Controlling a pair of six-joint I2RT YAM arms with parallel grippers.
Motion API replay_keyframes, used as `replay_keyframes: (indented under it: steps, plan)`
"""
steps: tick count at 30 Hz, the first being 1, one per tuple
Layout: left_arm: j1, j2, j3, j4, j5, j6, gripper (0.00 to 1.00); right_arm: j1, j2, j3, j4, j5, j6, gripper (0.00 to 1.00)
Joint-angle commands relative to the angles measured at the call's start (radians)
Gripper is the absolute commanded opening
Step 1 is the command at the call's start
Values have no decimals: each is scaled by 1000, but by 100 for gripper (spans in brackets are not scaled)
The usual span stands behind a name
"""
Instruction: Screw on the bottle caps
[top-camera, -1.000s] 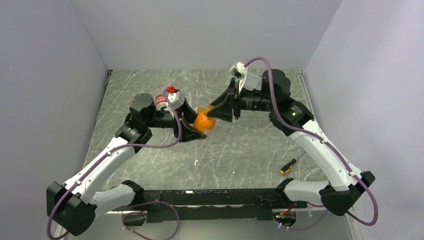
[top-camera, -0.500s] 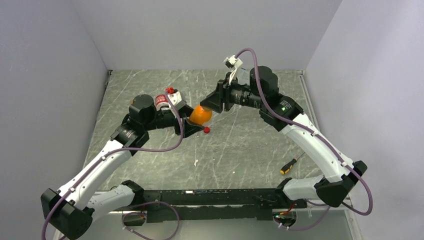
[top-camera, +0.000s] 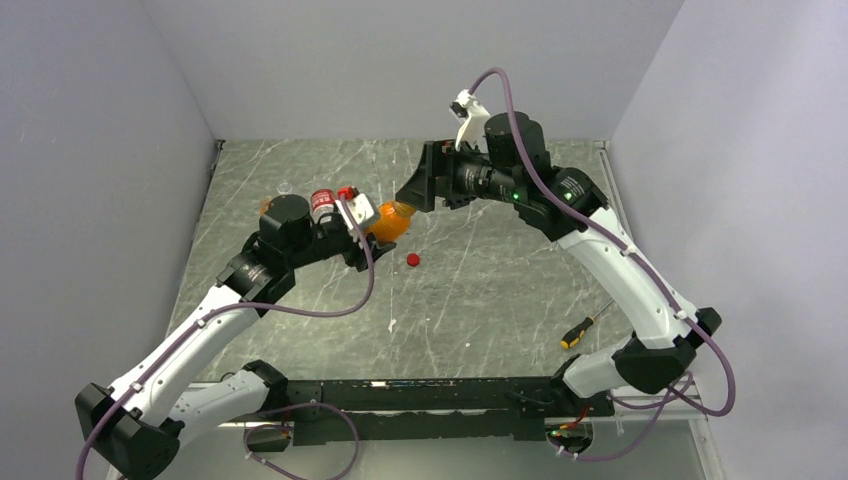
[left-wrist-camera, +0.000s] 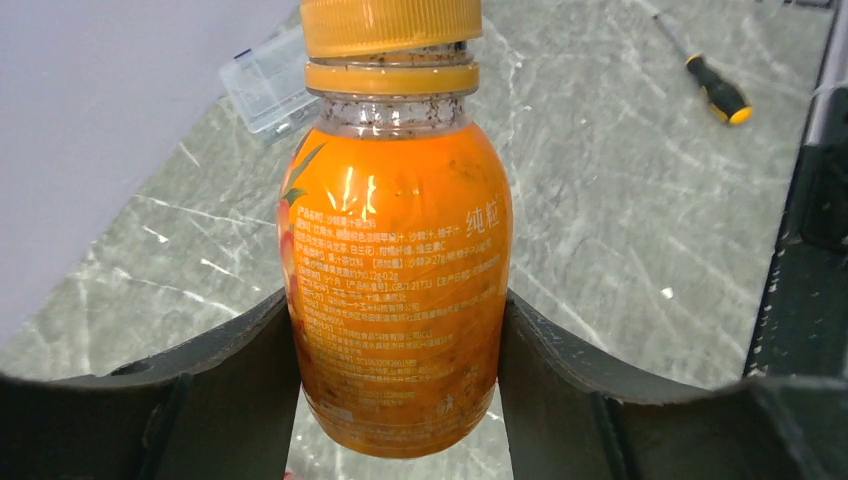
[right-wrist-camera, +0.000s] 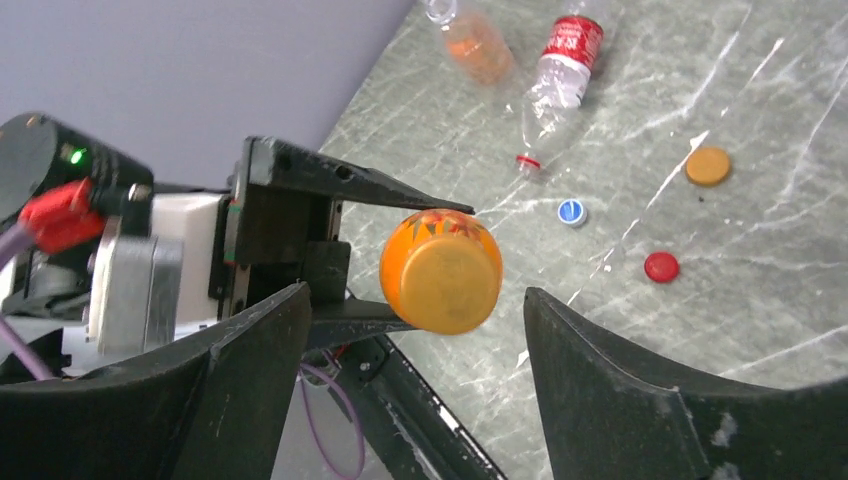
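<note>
An orange bottle (left-wrist-camera: 395, 290) is held off the table, my left gripper (left-wrist-camera: 400, 385) shut on its lower body. An orange cap (left-wrist-camera: 391, 25) sits on its neck. In the top view the orange bottle (top-camera: 388, 222) points toward my right gripper (top-camera: 415, 190). My right gripper (right-wrist-camera: 415, 298) is open, its fingers apart from the orange cap (right-wrist-camera: 445, 283) on both sides. On the table lie a red cap (right-wrist-camera: 660, 266), a blue cap (right-wrist-camera: 571, 211), a loose orange cap (right-wrist-camera: 708, 166), a clear red-labelled bottle (right-wrist-camera: 560, 75) and a small orange-tinted bottle (right-wrist-camera: 475, 45).
A yellow-and-black screwdriver (top-camera: 580, 328) lies at the near right of the marble table (top-camera: 480, 300). A clear compartment box (left-wrist-camera: 268, 90) sits by the wall. The red cap (top-camera: 413, 260) lies just below the held bottle. Grey walls close in three sides.
My right gripper has opened and let go of the cap on the orange bottle. Both arms shifted toward the back left, and the red cap has come into view on the table.
</note>
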Motion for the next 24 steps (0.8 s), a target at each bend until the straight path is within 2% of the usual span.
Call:
replay_keyframes:
  steps: [1, 9, 14, 24]
  plan:
    - [-69, -34, 33, -20, -149, 144, 0, 0, 57, 83, -109, 32, 43, 77]
    - [-138, -38, 12, -6, -278, 222, 0, 2, 102, 132, -169, 7, 38, 67]
    - [-140, -33, 10, -6, -289, 226, 0, 3, 87, 103, -165, 5, 46, 60]
    - [-146, -29, 9, -10, -278, 219, 0, 4, 94, 114, -157, -8, 46, 58]
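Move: My left hand is holding the orange bottle upright-ish by its body, its cap sitting loose and crooked about 6 cm above that hand, 1 cm ahead and 2 cm right. From my open right hand this bottle cap is about 5 cm below, 1 cm ahead and 1 cm left. Down on the table, some 39 cm lower, the red cap is 13 cm ahead and 2 cm right, the blue cap 12 cm ahead and 9 cm left. I sink my right hand about 4.5 cm, its fingertips tipping some 10 degrees further down, and narrow the wide-open fingers part way so they come around the bottle cap without clamping. My left hand keeps its hold on the bottle and stays nearly in place, rolling it about 15 degrees so the top swings back and to my right, then both hands stay still. ##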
